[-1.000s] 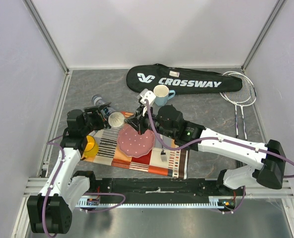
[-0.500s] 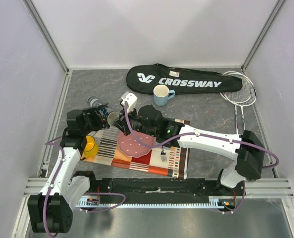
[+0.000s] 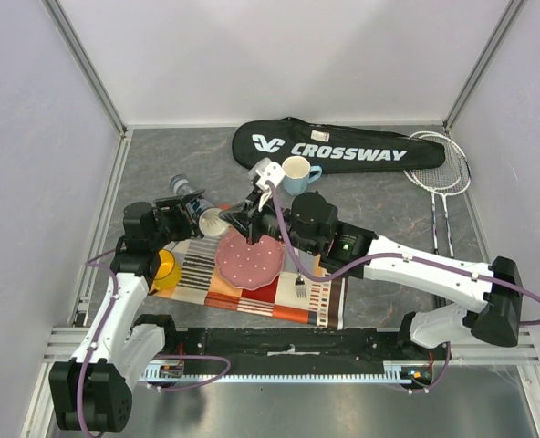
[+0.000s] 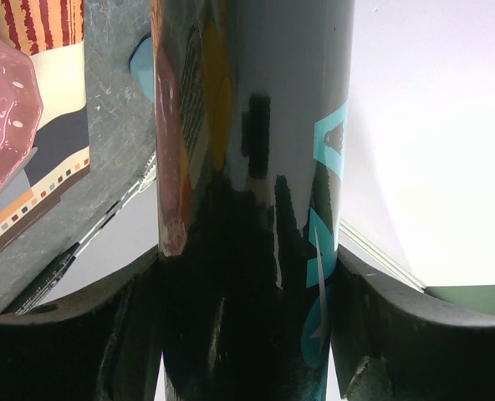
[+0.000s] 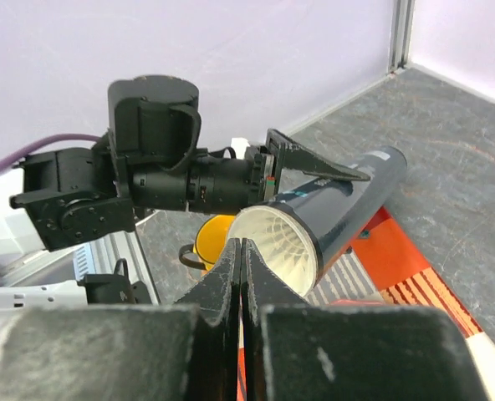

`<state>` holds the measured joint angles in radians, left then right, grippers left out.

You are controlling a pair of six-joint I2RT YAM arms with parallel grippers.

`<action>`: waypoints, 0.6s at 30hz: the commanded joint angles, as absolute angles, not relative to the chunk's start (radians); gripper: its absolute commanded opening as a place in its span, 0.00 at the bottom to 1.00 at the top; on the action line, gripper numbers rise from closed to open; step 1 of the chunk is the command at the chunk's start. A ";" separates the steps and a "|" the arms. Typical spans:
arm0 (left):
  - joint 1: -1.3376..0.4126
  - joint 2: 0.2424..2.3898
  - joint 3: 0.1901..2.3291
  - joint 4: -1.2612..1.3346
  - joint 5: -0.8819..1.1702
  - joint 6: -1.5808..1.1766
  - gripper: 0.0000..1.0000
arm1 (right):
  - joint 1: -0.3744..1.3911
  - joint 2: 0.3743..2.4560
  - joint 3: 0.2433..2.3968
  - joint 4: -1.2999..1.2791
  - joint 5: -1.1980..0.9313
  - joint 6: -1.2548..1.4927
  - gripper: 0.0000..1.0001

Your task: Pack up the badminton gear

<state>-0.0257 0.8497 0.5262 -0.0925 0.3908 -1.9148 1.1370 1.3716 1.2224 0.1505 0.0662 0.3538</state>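
Observation:
My left gripper (image 3: 186,210) is shut on the long dark tube (image 3: 197,203), which it holds tilted above the table's left side. In the left wrist view the tube (image 4: 256,167) fills the gap between both fingers (image 4: 105,334). White shuttlecock feathers (image 5: 281,242) show inside the tube's open mouth (image 3: 212,220). My right gripper (image 5: 241,244) is shut with nothing in it, its tips a short way in front of that mouth. The black racket bag (image 3: 334,146) lies at the back. Two rackets (image 3: 439,173) lie at the right.
A light blue cup (image 3: 297,173) stands in front of the bag, close to my right wrist. A yellow mug (image 3: 165,267), a pink plate (image 3: 250,258) and a fork (image 3: 299,286) sit on a striped mat (image 3: 252,292) below both grippers.
Half a second ago my right gripper was pressed against the tube's mouth; it has since drawn back to the right. The left gripper still holds the tube in much the same place.

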 commanded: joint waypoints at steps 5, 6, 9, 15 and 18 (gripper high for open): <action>-0.028 0.827 0.580 -0.018 0.422 -1.910 0.02 | 1.137 1.569 1.233 0.195 0.133 0.356 0.00; -0.028 0.827 0.583 -0.020 0.423 -1.908 0.02 | 1.135 1.628 1.268 0.172 0.146 0.350 0.00; -0.028 0.828 0.584 -0.025 0.428 -1.908 0.02 | 1.134 1.641 1.285 0.185 0.122 0.334 0.00; -0.028 0.833 0.563 -0.015 0.414 -1.910 0.02 | 1.137 1.461 1.220 0.192 0.127 0.345 0.00; -0.028 0.836 0.555 -0.009 0.414 -1.910 0.02 | 1.137 1.373 1.174 0.167 0.163 0.342 0.00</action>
<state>-0.0223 0.8570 0.5259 -0.1020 0.3595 -1.9003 1.1450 1.5135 1.2125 0.1860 0.0994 0.3557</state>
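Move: The shuttlecock tube's open mouth lies about 4 cm left of the shut right fingers, roughly level fore-and-aft and 6 cm below. The pink plate is some 8 cm back, 4 cm right and 32 cm below; the yellow mug, 13 cm back, 21 cm left and 29 cm down. From the left hand, still gripping the tube, the mouth lies about 6 cm back, 7 cm right and 4 cm up. Shut right fingers jab about 10 cm down-left at the tube's mouth, then retreat 3; left hand dips, mostly recovers. ##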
